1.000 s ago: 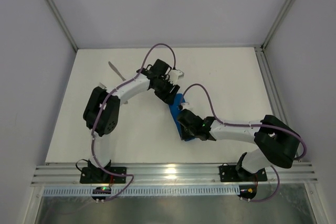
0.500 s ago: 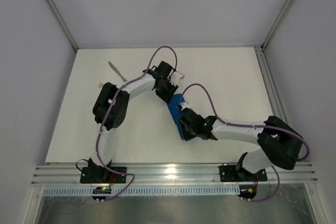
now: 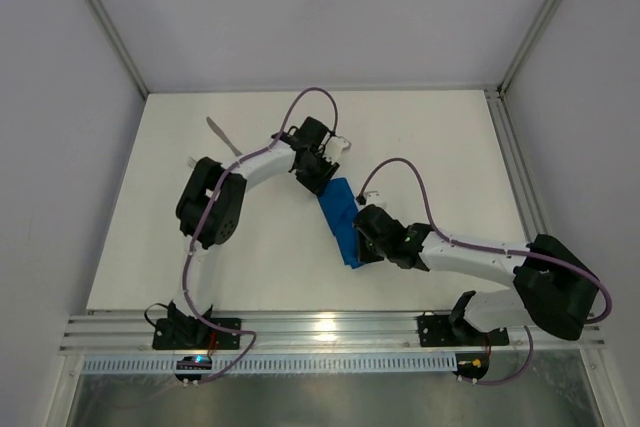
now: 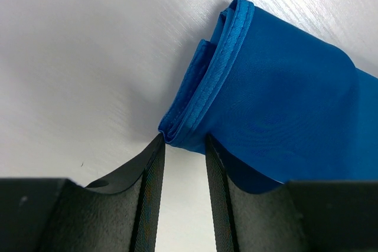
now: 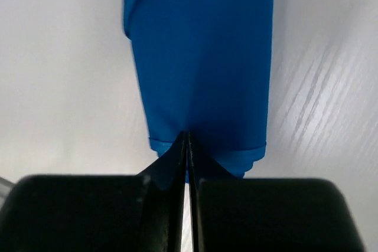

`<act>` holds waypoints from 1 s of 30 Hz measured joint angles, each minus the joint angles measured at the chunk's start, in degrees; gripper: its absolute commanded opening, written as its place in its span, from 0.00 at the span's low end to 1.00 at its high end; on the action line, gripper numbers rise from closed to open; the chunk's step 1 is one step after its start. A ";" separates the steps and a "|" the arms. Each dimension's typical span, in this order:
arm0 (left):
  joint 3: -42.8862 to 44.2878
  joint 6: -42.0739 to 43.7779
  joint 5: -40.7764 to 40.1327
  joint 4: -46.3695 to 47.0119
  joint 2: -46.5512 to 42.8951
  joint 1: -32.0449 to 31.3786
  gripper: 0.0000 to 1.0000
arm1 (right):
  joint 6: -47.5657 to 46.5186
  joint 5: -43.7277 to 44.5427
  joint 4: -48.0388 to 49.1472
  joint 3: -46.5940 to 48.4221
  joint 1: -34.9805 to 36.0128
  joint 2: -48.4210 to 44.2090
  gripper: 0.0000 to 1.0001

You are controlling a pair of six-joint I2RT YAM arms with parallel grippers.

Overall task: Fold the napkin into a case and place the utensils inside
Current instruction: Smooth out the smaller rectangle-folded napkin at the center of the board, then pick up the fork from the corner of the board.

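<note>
The napkin (image 3: 340, 215) is a bright blue cloth folded into a narrow oblong case, lying slantwise mid-table. My left gripper (image 3: 322, 179) is at its far end. In the left wrist view the napkin's (image 4: 283, 104) hemmed corner sits between the tips of the left gripper (image 4: 183, 140), whose jaws are narrowly apart around it. My right gripper (image 3: 360, 245) is at the near end. In the right wrist view it (image 5: 188, 135) is shut, tips just above the napkin's (image 5: 201, 57) near hem. One slim silver utensil (image 3: 220, 134) lies at the far left. I see the tip of another utensil beside the left arm.
Grey walls and slanted metal frame posts (image 3: 105, 32) enclose the white table (image 3: 440, 157). An aluminium rail (image 3: 320, 332) with both arm bases runs along the near edge. The left arm's elbow (image 3: 210, 207) hangs over the left side.
The left gripper's jaws have narrowed onto the napkin's far corner. The right arm has drawn back to the right, uncovering more of the napkin's near half.
</note>
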 measured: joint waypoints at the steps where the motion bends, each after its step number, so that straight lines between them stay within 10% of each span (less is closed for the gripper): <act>1: -0.02 0.00 0.00 0.00 0.00 0.00 0.36 | 0.48 0.02 0.33 -1.07 -0.15 0.87 0.04; 20: 0.81 -0.24 0.63 -0.57 -17.53 2.34 0.59 | -3.23 6.21 -6.75 4.63 -0.63 -2.16 0.17; 30: -1.92 1.68 -1.55 -3.15 -26.73 29.75 0.63 | -8.59 9.77 -7.76 11.32 -0.63 -6.14 0.40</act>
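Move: The fork lies about 23 cm to my left hand's left and 3 cm farther out, the knife some 20 cm left and 12 cm ahead, both hardly below it. My left hand is down at the folded napkin's far-left corner; the napkin's middle is about 9 cm back and 7 cm right. My right hand hovers 3 cm over the napkin's near end, with its middle 8 cm ahead and 4 cm left. I first dip my shut right fingers about 3 cm to the napkin's near end while my left hand stays at the far corner. Then I lift both off: the left rises some 20 cm and sweeps about 23 cm left and a little forward towards the fork and knife, opening wider and turning counter-clockwise; the right rises about 12 cm and edges forward, its fingers parting. ##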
